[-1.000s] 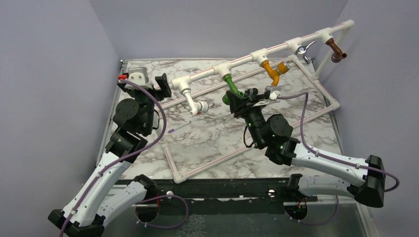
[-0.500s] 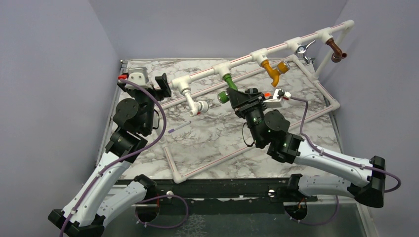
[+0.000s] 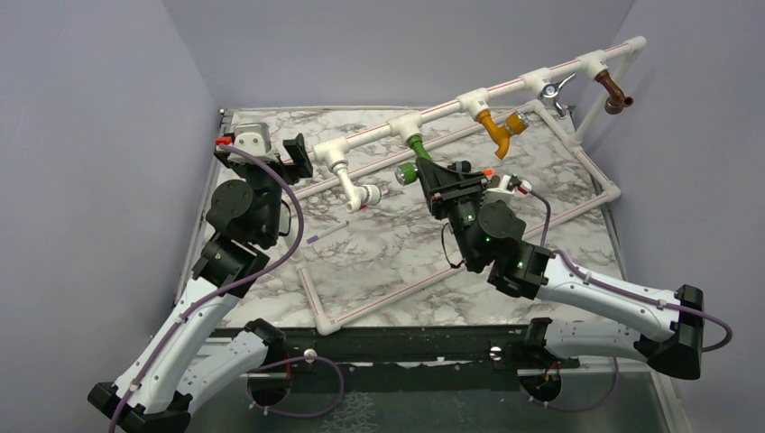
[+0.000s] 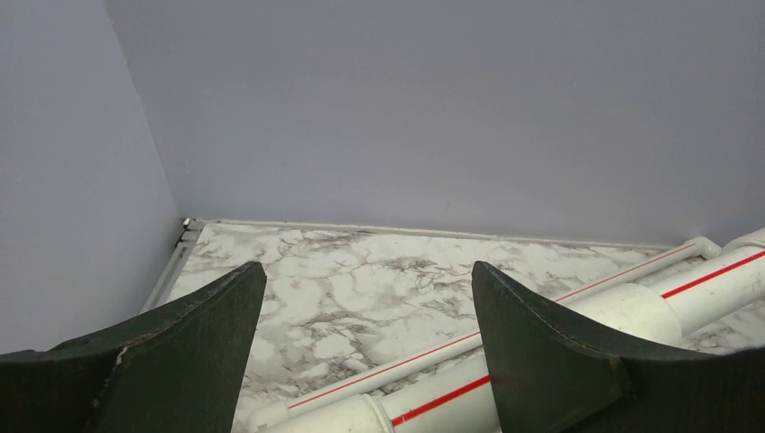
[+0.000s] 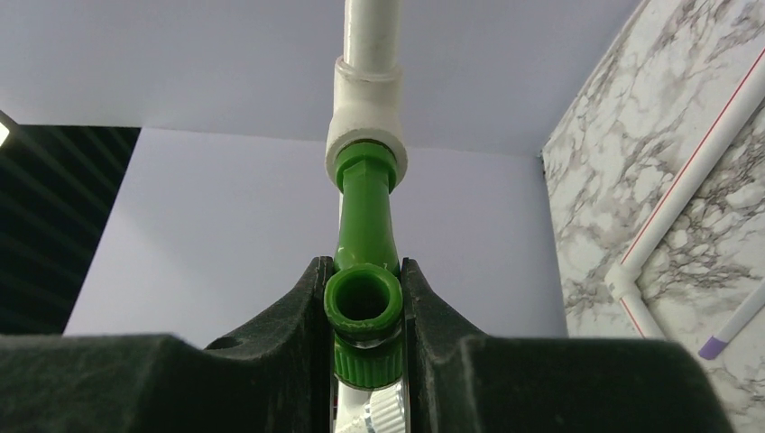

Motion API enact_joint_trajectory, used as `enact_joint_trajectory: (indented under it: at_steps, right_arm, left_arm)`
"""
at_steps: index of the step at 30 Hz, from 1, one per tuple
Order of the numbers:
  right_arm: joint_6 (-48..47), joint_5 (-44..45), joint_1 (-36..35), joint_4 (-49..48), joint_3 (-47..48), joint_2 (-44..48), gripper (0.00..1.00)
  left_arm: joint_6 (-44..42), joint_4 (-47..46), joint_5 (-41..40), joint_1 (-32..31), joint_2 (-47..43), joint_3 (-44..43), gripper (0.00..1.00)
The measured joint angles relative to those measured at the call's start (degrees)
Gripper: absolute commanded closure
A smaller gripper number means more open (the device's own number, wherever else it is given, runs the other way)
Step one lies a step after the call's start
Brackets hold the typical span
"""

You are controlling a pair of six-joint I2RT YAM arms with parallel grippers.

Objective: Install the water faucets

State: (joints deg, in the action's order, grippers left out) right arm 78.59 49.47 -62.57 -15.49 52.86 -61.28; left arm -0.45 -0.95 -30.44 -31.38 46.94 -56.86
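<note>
The green faucet (image 3: 416, 146) hangs with its stem in a white tee (image 5: 365, 117) on the pipe frame (image 3: 519, 84). My right gripper (image 3: 428, 177) is shut on it. In the right wrist view my right gripper (image 5: 363, 302) clamps both sides of the green faucet (image 5: 364, 225), whose round open mouth faces the camera; a ribbed green knob shows just below. My left gripper (image 3: 281, 153) stands open at the frame's left end. In the left wrist view my left gripper (image 4: 368, 298) holds nothing, and the white pipe frame (image 4: 577, 307) passes under its right finger.
Other faucets hang from the same pipe: white (image 3: 356, 189), yellow (image 3: 501, 129), chrome (image 3: 555, 93) and brown (image 3: 615, 90). A thin purple-tipped stick (image 3: 327, 233) lies on the marble table (image 3: 388, 262). The frame's lower rails run across the table. Grey walls close in left, right and behind.
My right wrist has rolled while gripping the green faucet, and the faucet's knob has swung a little up and left. The left arm has not moved.
</note>
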Motion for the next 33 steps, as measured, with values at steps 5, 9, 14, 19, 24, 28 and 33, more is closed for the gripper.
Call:
enact_joint_trajectory:
  at_steps: [5, 9, 14, 19, 24, 28, 33]
  right_arm:
    - [4.98, 0.0, 0.0, 0.87, 0.0, 0.02, 1.0]
    - [6.73, -0.02, 0.0, 1.55, 0.0, 0.22, 0.88]
    - [6.91, 0.02, 0.0, 2.1, 0.04, 0.28, 0.61]
    - [7.45, 0.94, 0.04, 3.21, 0.13, 1.14, 0.41]
    - [7.39, 1.64, 0.15, 4.79, 0.35, 2.54, 0.34]
    - [7.21, 1.68, 0.15, 6.8, 0.87, 2.89, 0.32]
    - [5.33, 1.68, 0.15, 9.99, 1.09, 3.85, 0.3]
  left_arm:
    - [0.0, 0.02, 0.0, 0.02, 0.0, 0.0, 0.15]
    - [0.0, 0.02, 0.0, 0.0, 0.0, 0.0, 0.15]
    - [0.0, 0.02, 0.02, 0.0, 0.0, 0.0, 0.15]
    - [0.0, 0.02, 0.0, -0.02, -0.02, 0.0, 0.15]
    - [0.0, 0.04, 0.0, -0.04, 0.0, 0.0, 0.15]
    - [0.0, 0.04, 0.0, -0.04, 0.0, 0.0, 0.15]
    - [0.0, 0.02, 0.0, -0.04, 0.0, 0.0, 0.15]
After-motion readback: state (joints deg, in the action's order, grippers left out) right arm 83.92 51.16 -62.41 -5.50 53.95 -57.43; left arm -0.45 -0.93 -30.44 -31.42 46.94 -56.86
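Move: Between the right fingers sits the green faucet's spout. The faucet's middle lies about 3 cm ahead and 1 cm left, at the hand's height, and the white tee behind it some 7 cm ahead and 2 cm left. The white faucet is roughly 13 cm left and 2 cm back, the yellow one about 12 cm right and 5 cm ahead. From the left hand the green faucet lies some 26 cm right and 3 cm back, slightly lower. Finishing its roll, the right hand, still pinching the green faucet's spout from above and below, turns its left side up a last 5 degrees or so and stops. The fingers then open wide and let go of the spout, while the hand slides about 2 cm to the right, away from the tee, rising slightly and sinking back. ##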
